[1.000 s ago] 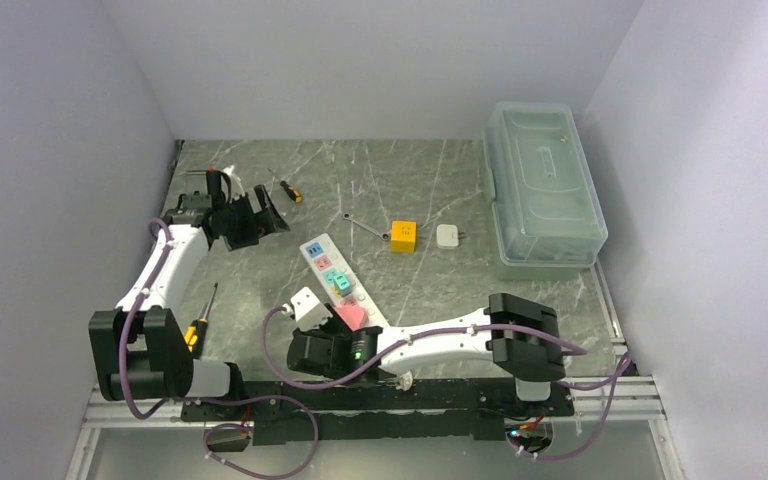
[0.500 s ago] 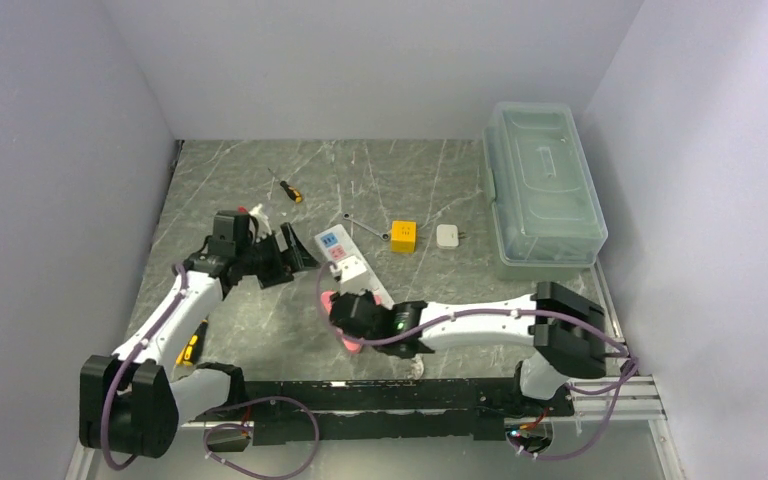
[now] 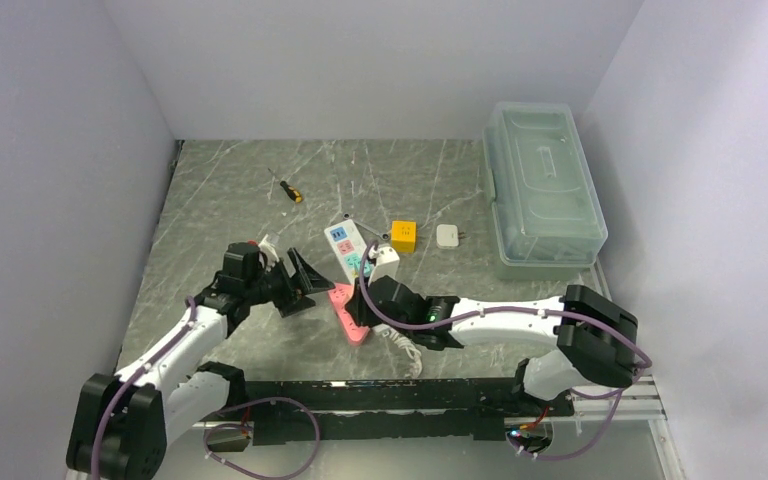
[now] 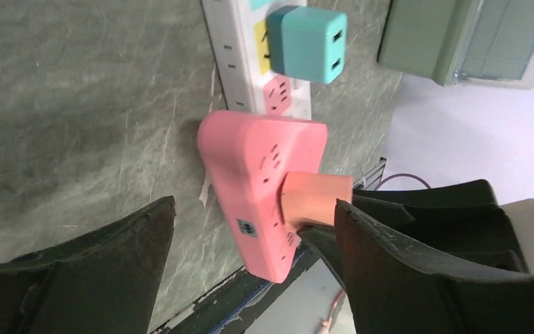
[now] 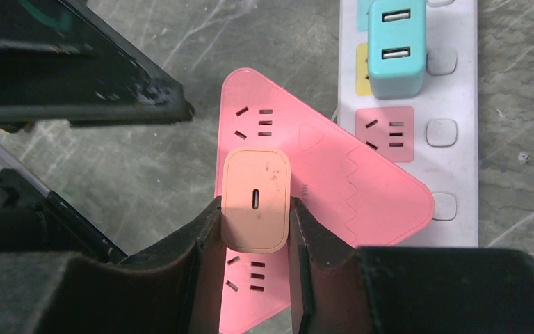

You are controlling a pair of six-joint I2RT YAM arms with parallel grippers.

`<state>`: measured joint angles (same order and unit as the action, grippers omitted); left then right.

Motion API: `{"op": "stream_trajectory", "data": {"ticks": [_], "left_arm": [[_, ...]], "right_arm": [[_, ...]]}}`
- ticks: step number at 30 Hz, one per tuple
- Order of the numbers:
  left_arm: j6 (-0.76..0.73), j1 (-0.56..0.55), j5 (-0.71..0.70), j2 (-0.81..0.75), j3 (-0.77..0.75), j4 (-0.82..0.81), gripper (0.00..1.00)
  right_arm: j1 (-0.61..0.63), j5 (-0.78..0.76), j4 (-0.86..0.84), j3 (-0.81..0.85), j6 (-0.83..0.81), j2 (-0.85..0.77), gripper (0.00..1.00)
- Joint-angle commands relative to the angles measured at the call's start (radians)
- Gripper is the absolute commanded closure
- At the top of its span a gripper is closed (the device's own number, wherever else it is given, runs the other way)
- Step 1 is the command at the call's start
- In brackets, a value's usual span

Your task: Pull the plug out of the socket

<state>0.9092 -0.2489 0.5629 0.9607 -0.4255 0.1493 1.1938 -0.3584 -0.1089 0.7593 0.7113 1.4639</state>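
Note:
The white power strip [image 3: 345,243] lies mid-table with a teal charger [image 5: 396,47] plugged in. A pink triangular adapter [image 3: 348,310] is held up over its near end, and a peach plug [image 5: 256,198] sticks out of it. My right gripper [image 5: 254,207] is shut on the peach plug, one finger on each side; it shows in the top view [image 3: 384,294]. My left gripper [image 4: 254,205] is open, its jaws spread and aimed at the pink adapter [image 4: 257,174] without touching it. The peach plug [image 4: 316,198] is still seated in the adapter.
A yellow cube [image 3: 404,236], a small white adapter [image 3: 447,236] and a wrench [image 3: 360,226] lie just beyond the strip. A screwdriver [image 3: 288,189] lies further back. A clear lidded box [image 3: 542,185] stands along the right wall. The strip's coiled cord [image 3: 405,350] trails toward the near edge.
Both arms have closed in on the pink adapter: the left swung in from the far left, and the right came forward from the near edge and now grips the peach plug.

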Motion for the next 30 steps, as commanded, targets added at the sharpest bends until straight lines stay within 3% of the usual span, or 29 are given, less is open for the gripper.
{"op": "stream_trajectory", "data": {"ticks": [1, 19, 30], "left_arm": [[0.080, -0.029, 0.025, 0.036, 0.016, -0.142, 0.14], [0.170, -0.124, -0.027, 0.196, 0.109, -0.421, 0.44], [0.198, -0.168, -0.065, 0.263, 0.139, -0.537, 0.73]], "right_arm": [[-0.020, 0.039, -0.009, -0.060, 0.102, -0.005, 1.00], [-0.021, 0.006, 0.002, -0.062, 0.095, -0.024, 1.00], [-0.004, -0.040, 0.036, -0.034, 0.082, -0.011, 1.00]]}}
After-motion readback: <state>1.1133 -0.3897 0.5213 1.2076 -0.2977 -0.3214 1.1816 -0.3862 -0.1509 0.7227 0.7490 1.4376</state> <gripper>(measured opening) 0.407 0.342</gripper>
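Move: The pink socket's middle lies about 8 cm to the left hand's right, 3 cm back and 5 cm lower; its outer left corner is nearer. The orange plug is some 7 cm right, 2 cm back and 1 cm lower, already in the right hand's fingers. The teal charger stands roughly 6 cm ahead, 8 cm right and 4 cm down. From the right hand, the socket's middle is about 1 cm ahead, 2 cm right and 3 cm below. The left fingers pinch the pink socket's outer left corner, one pad reaching over its top face beside the plug; to get there the left hand slides about 4 cm right and sinks some 3.5 cm, closing from nearly wide open to under half. The right hand keeps its grip on the orange plug, almost still, drifting less than 1 cm forward and right. ##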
